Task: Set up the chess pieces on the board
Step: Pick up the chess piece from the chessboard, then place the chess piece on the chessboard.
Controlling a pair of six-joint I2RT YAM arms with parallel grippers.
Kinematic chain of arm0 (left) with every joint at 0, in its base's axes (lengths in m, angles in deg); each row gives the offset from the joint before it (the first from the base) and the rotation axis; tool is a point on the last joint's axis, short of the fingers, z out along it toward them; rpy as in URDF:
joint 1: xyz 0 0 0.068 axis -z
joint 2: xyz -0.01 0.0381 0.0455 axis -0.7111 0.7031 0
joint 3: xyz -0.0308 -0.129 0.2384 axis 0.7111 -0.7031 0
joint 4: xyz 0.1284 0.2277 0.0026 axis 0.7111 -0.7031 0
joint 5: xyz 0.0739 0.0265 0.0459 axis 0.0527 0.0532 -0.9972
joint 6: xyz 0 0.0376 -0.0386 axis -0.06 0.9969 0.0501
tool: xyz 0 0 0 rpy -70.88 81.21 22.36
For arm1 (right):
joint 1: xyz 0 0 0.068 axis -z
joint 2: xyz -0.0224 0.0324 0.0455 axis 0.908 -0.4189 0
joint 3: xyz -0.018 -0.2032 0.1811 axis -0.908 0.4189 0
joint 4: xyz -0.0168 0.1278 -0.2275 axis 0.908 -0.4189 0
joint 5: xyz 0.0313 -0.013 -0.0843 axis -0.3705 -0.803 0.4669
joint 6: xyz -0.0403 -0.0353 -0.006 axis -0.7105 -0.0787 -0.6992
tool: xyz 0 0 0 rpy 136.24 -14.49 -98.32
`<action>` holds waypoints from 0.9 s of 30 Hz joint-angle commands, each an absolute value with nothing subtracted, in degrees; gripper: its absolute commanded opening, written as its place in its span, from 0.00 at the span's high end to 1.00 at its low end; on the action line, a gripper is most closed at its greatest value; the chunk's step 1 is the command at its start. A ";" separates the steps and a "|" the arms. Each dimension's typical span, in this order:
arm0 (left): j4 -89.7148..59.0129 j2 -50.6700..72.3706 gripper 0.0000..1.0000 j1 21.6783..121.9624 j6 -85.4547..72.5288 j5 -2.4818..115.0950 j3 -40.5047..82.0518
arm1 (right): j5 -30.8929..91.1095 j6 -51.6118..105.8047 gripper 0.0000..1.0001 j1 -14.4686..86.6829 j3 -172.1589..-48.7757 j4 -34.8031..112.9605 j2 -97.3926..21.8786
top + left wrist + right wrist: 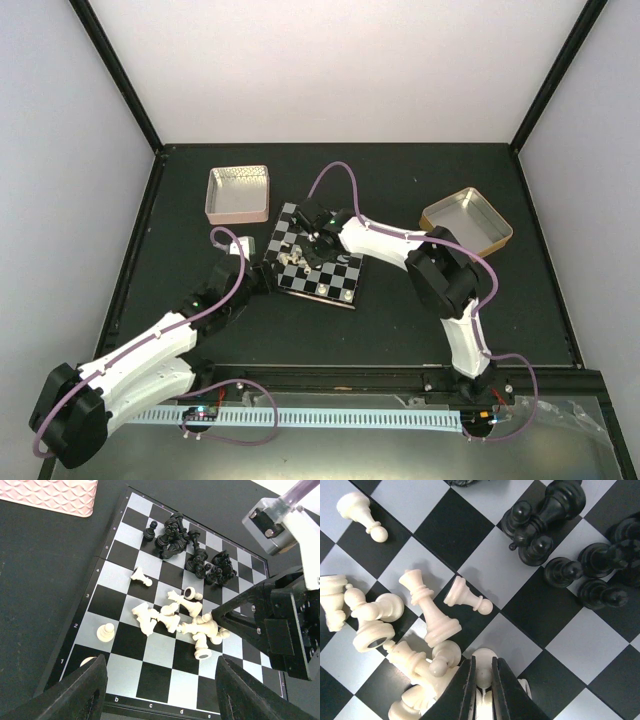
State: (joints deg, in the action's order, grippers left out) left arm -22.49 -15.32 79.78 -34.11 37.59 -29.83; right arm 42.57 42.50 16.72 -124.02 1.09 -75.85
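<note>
The board [345,268] lies mid-table with the chess pieces heaped on it. Several cream-white pieces [175,617] lie toppled in a pile, and two white pieces stand by the near edge. Several black pieces [190,550] cluster at the far side. My right gripper [483,672] is down in the white pile, shut on a white piece [483,661] whose round head shows between the fingers. My left gripper [160,667] hovers open over the board's near edge with nothing between its fingers.
A pink square tin [238,194] stands beyond the board's left corner. A gold tin [467,220] sits at the right, behind my right arm. More black pieces [550,515] lie close to the right gripper's far side.
</note>
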 commanded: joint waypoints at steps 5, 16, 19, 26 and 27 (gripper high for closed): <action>-21.07 -14.88 0.39 79.39 -34.35 36.71 -28.72 | 44.95 43.31 0.93 16.69 -120.76 4.36 -66.82; -21.07 -14.09 0.39 79.42 -34.38 37.06 -28.34 | 45.14 44.83 0.93 16.72 -107.41 2.52 -55.45; -21.17 -13.76 0.39 79.36 -34.26 37.18 -28.07 | 44.46 45.37 0.93 16.66 -104.10 1.95 -54.39; -21.52 -13.40 0.39 79.35 -34.26 37.23 -27.75 | 42.28 46.73 0.93 16.83 -99.83 3.38 -54.87; -21.56 -13.40 0.39 79.35 -34.26 37.23 -27.75 | 42.38 46.94 0.93 16.82 -99.72 3.34 -55.14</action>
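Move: The right hand is shut on a white pawn at the pile's edge; the empty square it goes to, in the board's near right corner, lies some 7 cm back, 8 cm to its right and about 2 cm below. Two placed white pieces stand on the near row, one 10 cm back and 8 cm right, the other 8 cm back and 2 cm right. The white pile is 2 cm back and 1 cm left. From the left hand the square is roughly 17 cm right and 3 cm back, 9 cm below. Keeping the white pawn pinched between its fingertips, the right hand lifts it clear of the pile by about 7 cm, then swings back and to the right over the board while sinking some 6 cm towards the empty near-right square, just ahead of the piece in the corner. The wrist tips slightly on the rise and levels out again on the way down. ##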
